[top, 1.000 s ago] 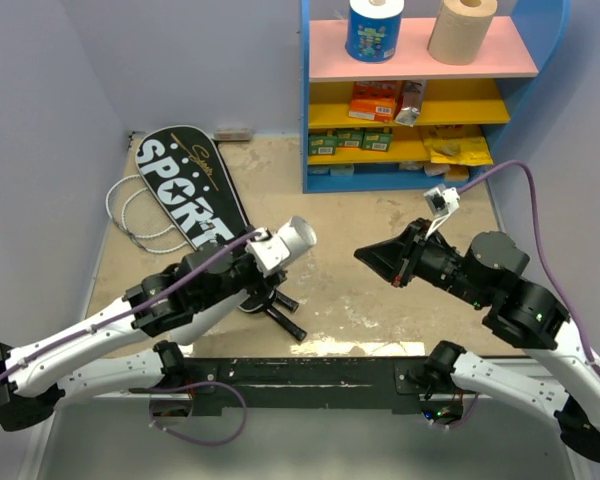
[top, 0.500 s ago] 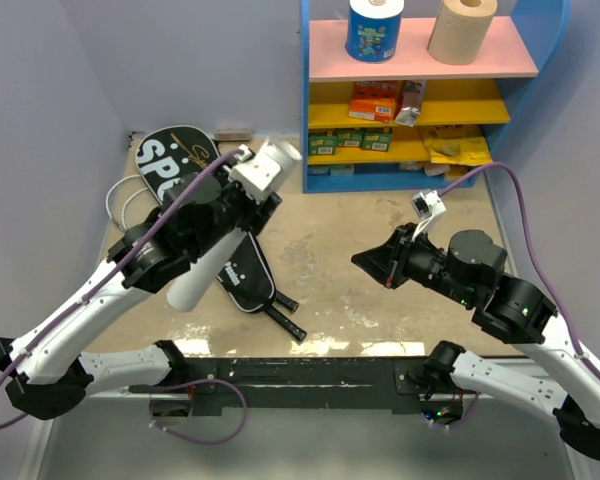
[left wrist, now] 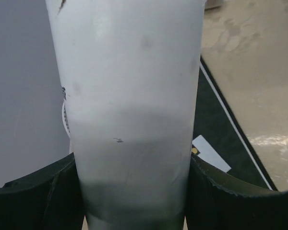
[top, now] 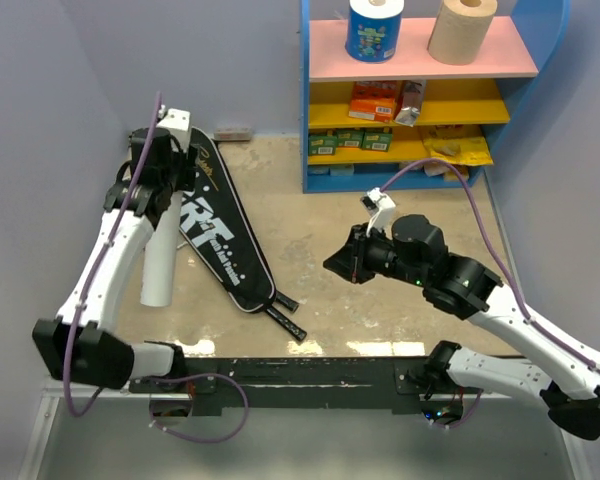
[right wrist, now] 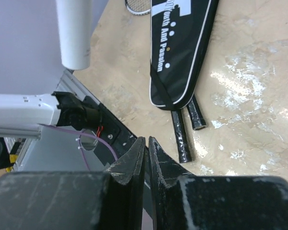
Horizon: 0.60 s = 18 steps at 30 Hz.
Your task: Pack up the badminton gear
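Note:
My left gripper [top: 158, 203] is shut on the long white tube [top: 158, 268], which hangs nearly upright at the far left beside the wall. In the left wrist view the tube [left wrist: 129, 96] fills the frame, with both fingers [left wrist: 38, 196] pressed on its sides. The black "SPORT" cover [top: 216, 243] lies slantwise on the floor just right of the tube, and two black racket handles [top: 282, 316] stick out of its near end. My right gripper [top: 332, 263] hovers right of the cover, jaws together on nothing. Its wrist view shows the cover [right wrist: 182, 48], the handles [right wrist: 182, 136], the tube's end [right wrist: 74, 33] and a bit of racket strings [right wrist: 137, 5].
A blue shelf unit [top: 305, 120] stands at the back right with paper rolls [top: 462, 30] on top and orange and yellow packets [top: 372, 100] on its lower boards. The grey wall [top: 50, 150] runs close along the left. A black rail [top: 310, 368] runs along the near edge.
The left arm has swung the tube from the middle of the floor up and over to the far left, turning it upright. The right arm has reached further left.

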Tool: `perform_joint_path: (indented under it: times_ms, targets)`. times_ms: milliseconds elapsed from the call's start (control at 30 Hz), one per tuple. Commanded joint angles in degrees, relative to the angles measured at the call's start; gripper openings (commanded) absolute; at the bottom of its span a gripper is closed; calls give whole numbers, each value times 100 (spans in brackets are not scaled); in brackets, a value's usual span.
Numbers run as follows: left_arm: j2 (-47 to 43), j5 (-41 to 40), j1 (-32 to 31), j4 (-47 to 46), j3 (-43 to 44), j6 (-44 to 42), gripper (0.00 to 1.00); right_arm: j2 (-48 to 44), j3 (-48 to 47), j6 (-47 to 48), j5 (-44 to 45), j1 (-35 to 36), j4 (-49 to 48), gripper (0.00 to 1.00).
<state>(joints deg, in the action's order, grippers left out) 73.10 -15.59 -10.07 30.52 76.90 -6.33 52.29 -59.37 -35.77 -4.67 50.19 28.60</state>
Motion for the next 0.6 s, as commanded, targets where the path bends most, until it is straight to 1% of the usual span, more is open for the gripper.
perform_joint_path:
  times_ms: [0,167,200,400,500,567]
  targets:
    - [694,-204,645,-319,-70,474,0,-61,214,26,-403,17,-566,12]
    - [1372,-505,1330,-460,61,475,0,-211,672,-44,-632,17,-759,11]
    - [1600,-767,1393,-468,105,448,0,-272,821,-62,-658,17,-777,11]
    - [2304,-1594,1674,-908,97,53,0,-474,1304,-106,-755,8,-935,11]
    - [2568,-1649,1929,-1004,79,-105,0,-466,1559,-228,-869,8,-1251,11]
    - [2604,-1552,2166,-1153,-8,-158,0,-282,1639,-229,-834,17,-1409,11]
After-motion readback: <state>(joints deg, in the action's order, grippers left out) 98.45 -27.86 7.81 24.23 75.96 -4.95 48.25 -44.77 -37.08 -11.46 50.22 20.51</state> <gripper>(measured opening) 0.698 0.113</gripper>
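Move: The left hand already grips the white tube, whose near end reaches back towards the base. The strip of table it is being taken to, between the left wall and the racket bag, lies about 17 cm left, level fore and aft, roughly 27 cm below. The bare racket there is some 14 cm left and 5 ahead; the bag's middle is about 6 cm right and 3 ahead. From the right hand the strip lies about 52 cm left, 21 ahead, 27 below. Keeping its grip on the white tube, the left hand swings it off to the left and down at once, about 16 cm left and 15 cm down, with a slight reach forward early on, away from over the racket bag towards the strip by the left wall. The wrist turns nearly 30 degrees counter-clockwise and tips down some 20. The empty, shut right hand sinks about 6 cm. ##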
